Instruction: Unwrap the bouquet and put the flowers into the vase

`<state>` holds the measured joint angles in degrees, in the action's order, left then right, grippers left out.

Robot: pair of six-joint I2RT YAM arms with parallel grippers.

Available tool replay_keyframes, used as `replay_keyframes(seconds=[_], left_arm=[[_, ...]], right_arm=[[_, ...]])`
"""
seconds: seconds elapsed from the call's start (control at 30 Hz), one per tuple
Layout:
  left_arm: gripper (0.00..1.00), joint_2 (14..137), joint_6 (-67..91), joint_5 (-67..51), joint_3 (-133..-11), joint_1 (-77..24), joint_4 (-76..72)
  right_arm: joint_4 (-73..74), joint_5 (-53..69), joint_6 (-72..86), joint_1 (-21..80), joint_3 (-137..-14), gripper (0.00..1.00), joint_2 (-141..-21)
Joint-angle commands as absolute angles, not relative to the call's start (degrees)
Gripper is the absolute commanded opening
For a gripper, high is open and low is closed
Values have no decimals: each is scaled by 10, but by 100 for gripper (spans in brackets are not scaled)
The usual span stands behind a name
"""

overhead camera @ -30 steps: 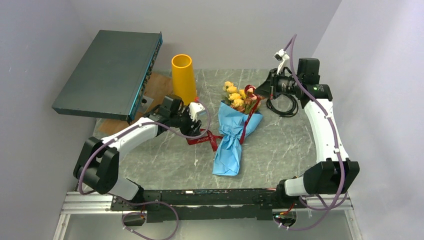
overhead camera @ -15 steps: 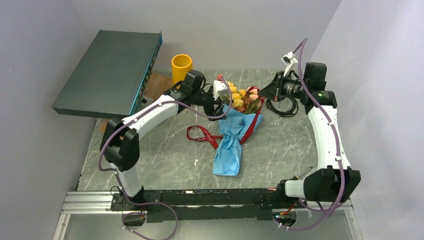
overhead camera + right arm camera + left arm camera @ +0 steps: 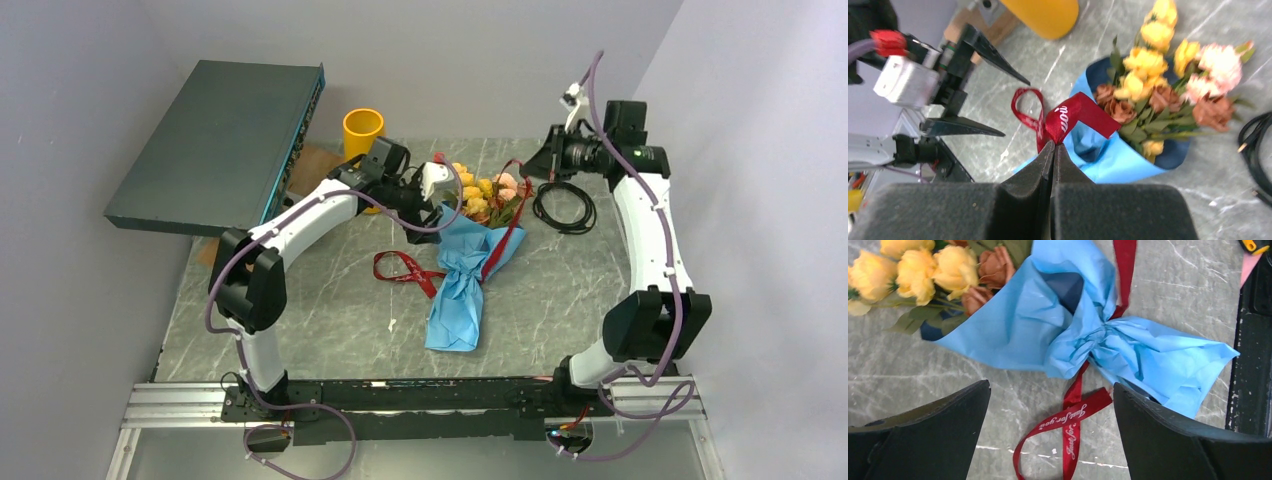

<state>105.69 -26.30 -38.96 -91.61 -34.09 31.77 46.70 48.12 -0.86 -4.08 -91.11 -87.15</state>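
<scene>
The bouquet lies mid-table, its crinkled blue paper pinched at the waist. The flowers, yellow, pink and brown roses, stick out of its far end. My right gripper hangs above and right of them, shut on the dark red ribbon, which runs taut down to the wrap. The ribbon's other end curls loose on the marble. My left gripper hovers open just left of the wrap, holding nothing. The orange-yellow vase stands behind my left arm, partly hidden.
A dark flat box overhangs the table's far left, with a brown board under it. A coiled black cable lies right of the flowers. The table's black front rail shows in the left wrist view.
My left arm swung from beside the vase over to the bouquet and its jaws opened wide. My right gripper shifted slightly, pulling the ribbon tighter.
</scene>
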Motion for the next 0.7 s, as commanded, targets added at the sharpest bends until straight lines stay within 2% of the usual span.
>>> replay_keyframes(seconds=[0.0,0.3,0.5,0.67], left_arm=[[99,1033,-250,-395,-932,-309,308],[99,933,-212,-392,-796,-284,165],[99,919,-137,-468,-779,-288,71],[99,924,-104,-453,-789,-343,8]], right_arm=[[432,477,32,-45,-1020,0,-873],[368,471,108,-47,-1151,0,-864],[303,449,138,-52,-1155,0,-821],[282,446,155,-54,-1166,0,-804]])
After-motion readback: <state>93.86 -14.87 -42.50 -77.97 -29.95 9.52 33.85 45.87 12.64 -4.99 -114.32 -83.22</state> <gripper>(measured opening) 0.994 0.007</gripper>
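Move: The right hand already holds one end of the red ribbon. The bouquet's knot lies about 13 cm to its left, 6 cm back and 26 cm below, with the flowers some 9 cm left and 11 cm ahead and the cable coil roughly 8 cm right and 8 cm ahead, both near table height. From the open left hand, the knot is about 11 cm right, 4 cm back and 15 cm down; the loose ribbon loop lies 5 cm left and 4 cm back on the table. The right hand, tilting upward, hauls its pinched ribbon some 20 cm up from the knot; open left hand rises. ##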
